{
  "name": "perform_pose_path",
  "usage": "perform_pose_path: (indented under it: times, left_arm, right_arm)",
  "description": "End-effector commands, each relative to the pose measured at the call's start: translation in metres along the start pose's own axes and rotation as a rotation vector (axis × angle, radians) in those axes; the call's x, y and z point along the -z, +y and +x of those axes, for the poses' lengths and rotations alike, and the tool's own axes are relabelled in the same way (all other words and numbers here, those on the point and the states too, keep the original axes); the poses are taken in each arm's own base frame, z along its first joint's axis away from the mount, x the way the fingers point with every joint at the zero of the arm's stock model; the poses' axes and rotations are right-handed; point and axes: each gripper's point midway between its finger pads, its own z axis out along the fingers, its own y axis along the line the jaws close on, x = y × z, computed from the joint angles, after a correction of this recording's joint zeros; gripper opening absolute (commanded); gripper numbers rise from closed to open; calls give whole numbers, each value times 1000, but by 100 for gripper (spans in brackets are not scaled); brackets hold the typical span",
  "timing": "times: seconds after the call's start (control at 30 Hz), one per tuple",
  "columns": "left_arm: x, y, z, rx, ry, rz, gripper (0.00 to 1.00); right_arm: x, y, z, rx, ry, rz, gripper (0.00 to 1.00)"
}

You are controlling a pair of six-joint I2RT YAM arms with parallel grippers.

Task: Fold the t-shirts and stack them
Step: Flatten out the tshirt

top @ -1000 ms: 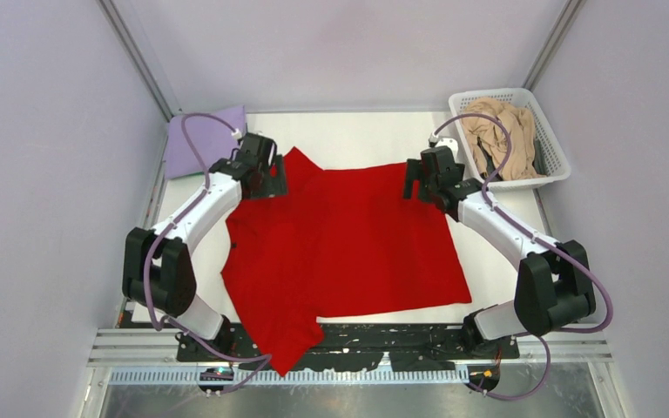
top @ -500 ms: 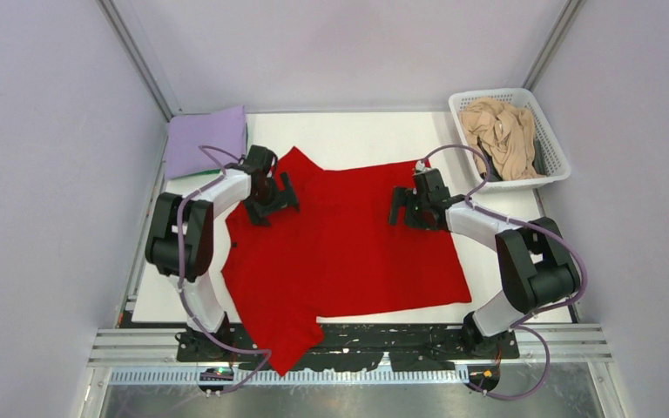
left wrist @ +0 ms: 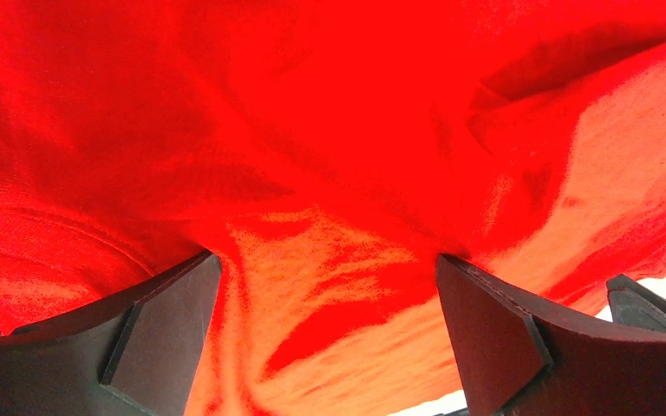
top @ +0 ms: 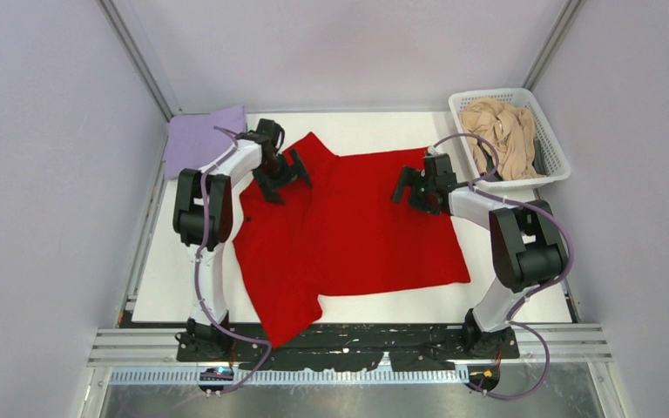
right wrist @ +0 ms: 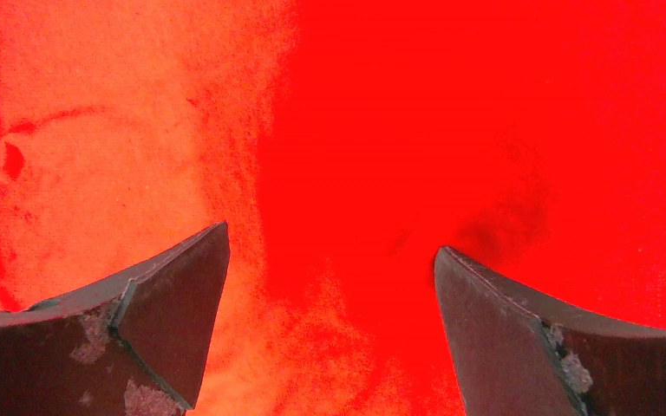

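Observation:
The bright red t-shirt lies spread flat across the middle of the table, with one sleeve hanging over the front edge. My left gripper is open and rests on the shirt's far-left part; red cloth fills its wrist view. My right gripper is open on the shirt's far-right part. A folded lavender t-shirt lies at the back left corner. A crumpled beige t-shirt sits in the basket. No green shirt shows.
The white lattice basket stands at the back right corner of the table. The white table surface shows behind the red shirt and along both sides. Grey walls close in left, right and back.
Both grippers came down, then moved toward the back of the table, and the red shirt slid back with them. Less of it hangs over the front edge.

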Motion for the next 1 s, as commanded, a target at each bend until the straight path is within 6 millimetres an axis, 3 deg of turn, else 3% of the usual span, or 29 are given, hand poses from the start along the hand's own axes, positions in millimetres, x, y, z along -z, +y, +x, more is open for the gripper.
perform_pose_path:
  times: [0.0, 0.33, 0.57, 0.8, 0.97]
  left_arm:
    - [-4, -5, -14, 55, 46, 17, 100]
    - [-12, -17, -47, 132, 43, 68, 100]
    - [-11, -17, -60, 170, 24, 83, 100]
    - [-9, -13, -68, 182, 9, 88, 100]
    - [-2, -15, -85, 167, -42, 91, 100]
  right_arm:
    - [-19, -3, -6, -29, 24, 15, 95]
    - [-35, -3, -27, -107, -5, -4, 95]
    - [-18, -17, -17, -234, -21, 22, 95]
    - [-3, -37, -13, -199, -38, 119, 95]
    - [1, -34, -29, -162, -74, 119, 95]
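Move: The red t-shirt lies right beneath both pairs of fingertips: its middle is about 13 cm to the left hand's right and 11 cm back, and roughly 14 cm to the right hand's left and 9 cm back. Its raised far-left corner stands some 17 cm ahead of the left hand and 4 cm to its right, with the purple stack about 16 cm ahead of that hand and 21 cm left. The laundry basket is some 17 cm ahead of the right hand and 25 cm to its right. With the wide-open fingertips of both hands staying down on the t-shirt, the two arms push it away from the bases at table level, the left going forward about 5 cm, quick at first and then easing off, while turning slightly counter-clockwise. The right also goes about 5 cm forward at first, then draws back some 2 cm and slides about 2 cm to the right over the cloth towards the shirt's right edge, turning roughly 10 degrees clockwise and still open. ##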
